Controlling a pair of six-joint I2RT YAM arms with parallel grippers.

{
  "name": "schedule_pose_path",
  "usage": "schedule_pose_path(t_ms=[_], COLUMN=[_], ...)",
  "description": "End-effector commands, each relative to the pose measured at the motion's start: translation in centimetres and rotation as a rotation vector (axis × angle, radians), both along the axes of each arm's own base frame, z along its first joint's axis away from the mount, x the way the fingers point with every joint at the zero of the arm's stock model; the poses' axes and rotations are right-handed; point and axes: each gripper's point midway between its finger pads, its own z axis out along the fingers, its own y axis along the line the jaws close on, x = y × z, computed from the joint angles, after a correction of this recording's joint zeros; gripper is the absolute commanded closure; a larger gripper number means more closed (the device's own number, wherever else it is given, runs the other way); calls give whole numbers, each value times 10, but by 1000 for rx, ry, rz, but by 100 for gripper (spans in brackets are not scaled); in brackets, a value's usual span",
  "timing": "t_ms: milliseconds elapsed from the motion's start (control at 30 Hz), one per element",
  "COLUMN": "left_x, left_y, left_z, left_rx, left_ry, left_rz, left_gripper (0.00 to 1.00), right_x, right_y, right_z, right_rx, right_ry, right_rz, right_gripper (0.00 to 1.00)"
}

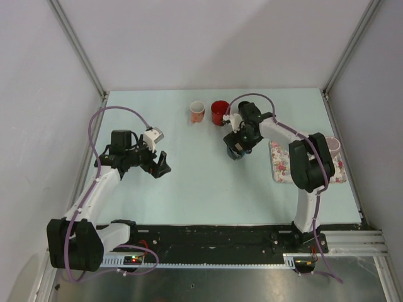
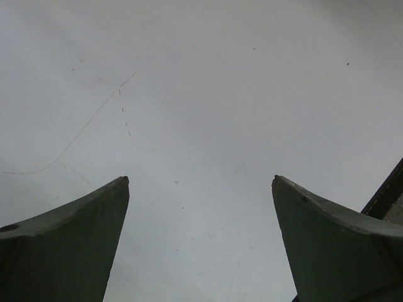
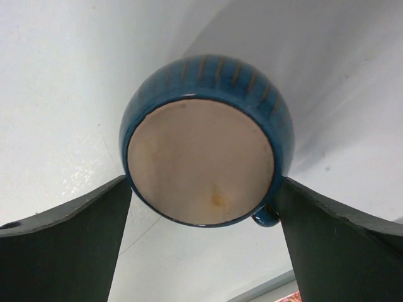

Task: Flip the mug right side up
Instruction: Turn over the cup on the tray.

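A blue striped mug (image 3: 201, 160) stands upside down on the pale table, its flat beige base facing the right wrist camera and its handle (image 3: 266, 217) at the lower right. My right gripper (image 3: 203, 181) hangs over it, open. One fingertip sits at each side of the mug, close against its wall. From the top view the mug (image 1: 235, 155) is mostly hidden under the right gripper (image 1: 235, 151). My left gripper (image 1: 158, 165) is open over bare table at the left, nothing between its fingers (image 2: 94, 214).
A red mug (image 1: 220, 112) and a small pink-and-white cup (image 1: 198, 111) stand upright at the back, just behind the right arm. A floral tray (image 1: 280, 162) lies at the right with a pink mug (image 1: 332, 146) on its far end.
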Motion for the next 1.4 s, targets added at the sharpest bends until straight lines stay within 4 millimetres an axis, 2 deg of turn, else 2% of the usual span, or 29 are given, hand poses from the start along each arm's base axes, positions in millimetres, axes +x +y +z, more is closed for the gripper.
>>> schedule_pose_path(t_ms=[0,133,333,467,767,967,1100,1267,1367], left_x=[2,2,3,3,7,15,29,52,63], left_y=[-1,-1,-1,-3,-3,-4,-4,-13,-29], left_z=[1,2,2,2,6,11,16,23,23], left_rx=[-22,-20,-22,-31,-38,-41,-34,-41,-35], left_ry=[-9,-13,-11,-2,0,-1,-4,1,-2], left_rz=[-9,-7,-9,-12,-1,3,14,36,16], left_gripper=[2,2,2,2,2,2,2,2,2], right_x=[-7,-20,-52,-72,-91,-104,-101,-80,-84], right_y=[11,9,8,15,46,79,106,139,143], right_z=[25,25,34,33,13,12,14,28,57], right_rx=[89,103,93,80,92,137,153,184,240], right_ry=[-31,12,57,88,132,133,132,120,129], right_rz=[66,80,118,149,246,345,390,419,470], right_gripper=[1,0,1,1,1,1,1,1,1])
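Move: The blue mug stands bottom up between the right hand's already opened fingers, about 1 cm ahead and 1 cm left of the hand point, some 3 cm below. From the hand, the red mug is roughly 18 cm ahead and 6 cm left, the dark cup about 19 cm ahead and 4 cm right, both standing on the table too. From the left hand, the blue mug lies about 8 cm ahead, 29 cm right and 10 cm below. Fingers wide open, the right hand comes free of the blue mug, drawing back about 11 cm, then swings left around the mug's near side and finally a little forward again, ending some 13 cm left of its start, turned roughly 25 degrees counter-clockwise. Towards the end the left hand starts forward, about 4 cm, still open. ##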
